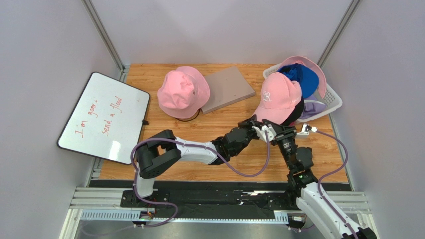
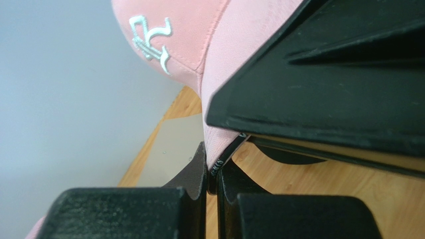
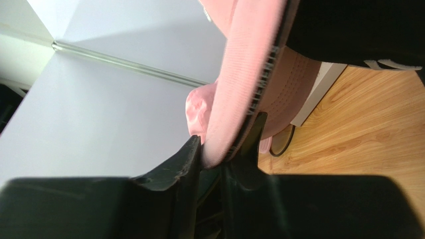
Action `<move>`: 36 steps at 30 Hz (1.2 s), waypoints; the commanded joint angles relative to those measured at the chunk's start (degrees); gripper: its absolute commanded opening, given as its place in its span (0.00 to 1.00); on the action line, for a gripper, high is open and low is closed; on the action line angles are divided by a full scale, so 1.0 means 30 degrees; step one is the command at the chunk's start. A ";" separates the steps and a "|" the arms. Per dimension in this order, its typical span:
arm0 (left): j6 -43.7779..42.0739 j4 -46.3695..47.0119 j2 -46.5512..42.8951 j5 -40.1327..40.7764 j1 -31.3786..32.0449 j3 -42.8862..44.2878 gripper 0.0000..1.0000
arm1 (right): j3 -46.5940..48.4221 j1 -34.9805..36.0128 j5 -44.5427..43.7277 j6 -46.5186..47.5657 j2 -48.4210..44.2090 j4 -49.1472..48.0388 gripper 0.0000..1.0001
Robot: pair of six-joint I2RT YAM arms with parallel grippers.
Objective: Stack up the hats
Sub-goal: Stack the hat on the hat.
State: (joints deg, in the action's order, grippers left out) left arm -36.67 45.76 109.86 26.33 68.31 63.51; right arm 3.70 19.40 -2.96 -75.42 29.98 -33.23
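Note:
A pink baseball cap (image 1: 278, 95) with a white logo is held up over the table's right half, in front of the basket. My left gripper (image 1: 261, 130) is shut on its lower rim. In the left wrist view the pink fabric and black sweatband (image 2: 222, 158) are pinched between the jaws of the left gripper (image 2: 213, 162). My right gripper (image 1: 280, 129) holds the same rim beside it. The right wrist view shows the right gripper (image 3: 219, 149) with its jaws set close on the cap's edge (image 3: 239, 84). A pink bucket hat (image 1: 182, 91) sits on a wire frame at the back centre.
A white mesh basket (image 1: 333, 99) at the back right holds a blue hat (image 1: 305, 78), a lavender one (image 1: 312, 108) and a pink brim (image 1: 312, 63). A grey board (image 1: 227, 88) lies beside the bucket hat. A whiteboard (image 1: 105, 117) leans at the left edge.

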 commanded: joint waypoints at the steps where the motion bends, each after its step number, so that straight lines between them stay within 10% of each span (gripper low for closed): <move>1: -0.2219 0.2819 0.0204 0.0130 0.0226 0.0161 0.00 | 0.0874 -0.0109 -0.0478 0.1231 -0.0908 0.0060 0.41; 3: -0.2981 0.3144 0.0351 0.0305 0.0197 0.0218 0.00 | 0.1429 -0.0109 -0.0477 0.1729 -0.1698 0.1254 0.74; 7: -0.3714 0.4752 0.0323 0.0307 0.0227 -0.0190 0.00 | 0.2747 -0.0109 -0.1031 0.3424 -0.3543 0.4916 0.91; 14: -0.4770 0.4932 0.0087 -0.0396 0.0197 -0.0397 0.00 | 0.5560 -0.0109 -0.3756 0.5333 -0.6533 1.5163 0.92; 36: -0.1989 0.3382 -0.2195 -0.2181 -0.0301 -0.2269 0.00 | 1.4900 -0.0138 -0.5784 1.4586 -0.3966 2.2297 0.99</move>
State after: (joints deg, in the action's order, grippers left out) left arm -46.00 56.66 108.51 23.79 67.59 58.30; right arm 38.72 18.92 -19.05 -44.18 12.60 32.36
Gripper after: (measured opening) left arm 0.032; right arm 0.996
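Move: Both hands pinch the pink cap's brim; its crown is about 8 cm ahead of the left hand, 7 cm right and 3 cm higher. The black hat it goes on is roughly 7 cm ahead, 14 cm right and 6 cm below; the basket about 11 cm ahead, 21 cm right, the grey board 12 cm ahead, 9 cm left. From the right hand the black hat lies some 7 cm ahead, 11 cm right and 8 cm lower. Right hand lets go, retreating about 9 cm right, back and up; left, still pinching brim, rises, then sinks. ##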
